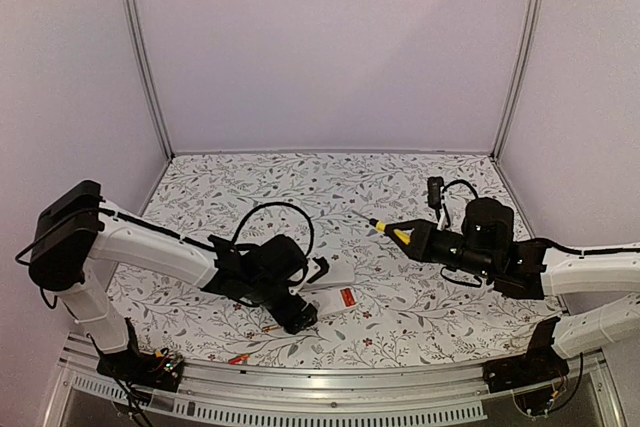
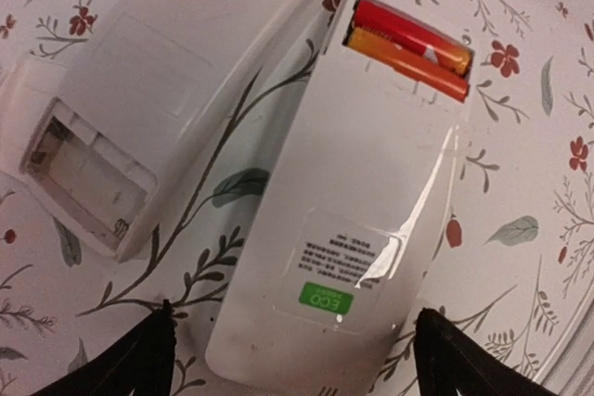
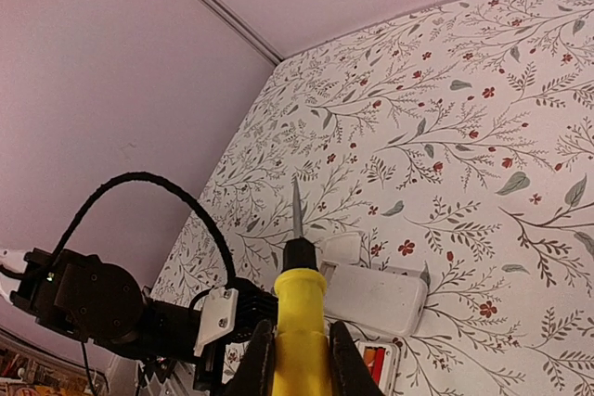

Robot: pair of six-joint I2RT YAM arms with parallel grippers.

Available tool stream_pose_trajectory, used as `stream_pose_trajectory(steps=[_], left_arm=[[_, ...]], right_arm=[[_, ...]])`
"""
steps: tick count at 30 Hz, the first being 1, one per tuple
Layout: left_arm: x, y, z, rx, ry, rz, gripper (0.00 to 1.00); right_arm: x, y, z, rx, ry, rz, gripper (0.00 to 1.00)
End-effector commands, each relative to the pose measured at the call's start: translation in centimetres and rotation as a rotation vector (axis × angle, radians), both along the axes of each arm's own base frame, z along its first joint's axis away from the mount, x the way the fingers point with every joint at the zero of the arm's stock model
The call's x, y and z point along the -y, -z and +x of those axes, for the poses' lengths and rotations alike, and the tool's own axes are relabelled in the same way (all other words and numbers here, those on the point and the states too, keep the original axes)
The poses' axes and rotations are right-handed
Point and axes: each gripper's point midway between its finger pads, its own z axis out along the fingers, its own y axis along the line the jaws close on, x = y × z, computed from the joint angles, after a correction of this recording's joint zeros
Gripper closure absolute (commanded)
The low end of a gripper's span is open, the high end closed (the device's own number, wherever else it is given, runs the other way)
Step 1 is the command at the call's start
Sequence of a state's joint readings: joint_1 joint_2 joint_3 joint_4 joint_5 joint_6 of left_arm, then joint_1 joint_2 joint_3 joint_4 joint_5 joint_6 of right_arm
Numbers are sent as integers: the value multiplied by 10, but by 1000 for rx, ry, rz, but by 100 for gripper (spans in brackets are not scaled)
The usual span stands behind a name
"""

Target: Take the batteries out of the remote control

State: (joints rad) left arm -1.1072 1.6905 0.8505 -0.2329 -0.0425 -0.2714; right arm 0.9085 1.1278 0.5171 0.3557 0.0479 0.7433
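A white remote control (image 2: 353, 201) lies back-up on the flowered cloth, its compartment uncovered. Two red-orange batteries (image 2: 408, 48) sit side by side in it at the far end. My left gripper (image 2: 294, 312) is open, one black finger on each side of the remote's near end, touching nothing. From above, that gripper (image 1: 313, 293) hovers over the remote's near end, and the batteries (image 1: 347, 297) show red further right. My right gripper (image 3: 299, 326) is shut on a yellow-handled screwdriver (image 3: 302, 312), held off the table to the right (image 1: 400, 235), blade pointing left.
A second white remote (image 2: 139, 90) lies just behind the first, its compartment empty. A small red-orange cylinder (image 1: 238, 358) lies near the table's front edge. Purple walls close in the back and both sides.
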Motion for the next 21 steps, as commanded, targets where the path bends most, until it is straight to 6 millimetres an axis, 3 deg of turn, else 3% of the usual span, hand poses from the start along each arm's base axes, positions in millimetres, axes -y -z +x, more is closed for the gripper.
stream_pose_trajectory(steps=[1, 5, 14, 21], left_arm=[[4, 7, -11, -7, 125, 66, 13], [5, 9, -13, 3, 199, 103, 20], [1, 24, -24, 7, 384, 210, 50], [19, 9, -35, 86, 491, 139, 61]], right_arm=[[3, 16, -2, -32, -15, -59, 100], [6, 27, -8, -50, -37, -112, 100], [4, 43, -32, -98, -193, -252, 100], [7, 60, -64, -189, -356, -359, 100]])
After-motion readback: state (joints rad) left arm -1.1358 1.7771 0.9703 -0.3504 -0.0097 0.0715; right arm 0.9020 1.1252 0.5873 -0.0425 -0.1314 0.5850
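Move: My left hand is low over the left end of the battery-filled remote control; its middle lies some 6 cm to the right and 2 cm ahead, about 1 cm lower. The empty remote is roughly 10 cm ahead and 6 cm right, a loose battery 6 cm left and 2 cm back. From my right hand, which holds the screwdriver, the remote's two batteries lie some 9 cm left, 2 cm back and 19 cm below; the empty remote, 14 cm left and 3 cm ahead. I close my left fingers from wide open onto the two long sides of the remote's end, turning that hand about 20 degrees clockwise while it eases a couple of centimetres right and back. Meanwhile my right hand keeps its hold on the screwdriver and brings it down 5 to 6 cm, then also back some 4 cm, tilting the tip downward towards the batteries. ##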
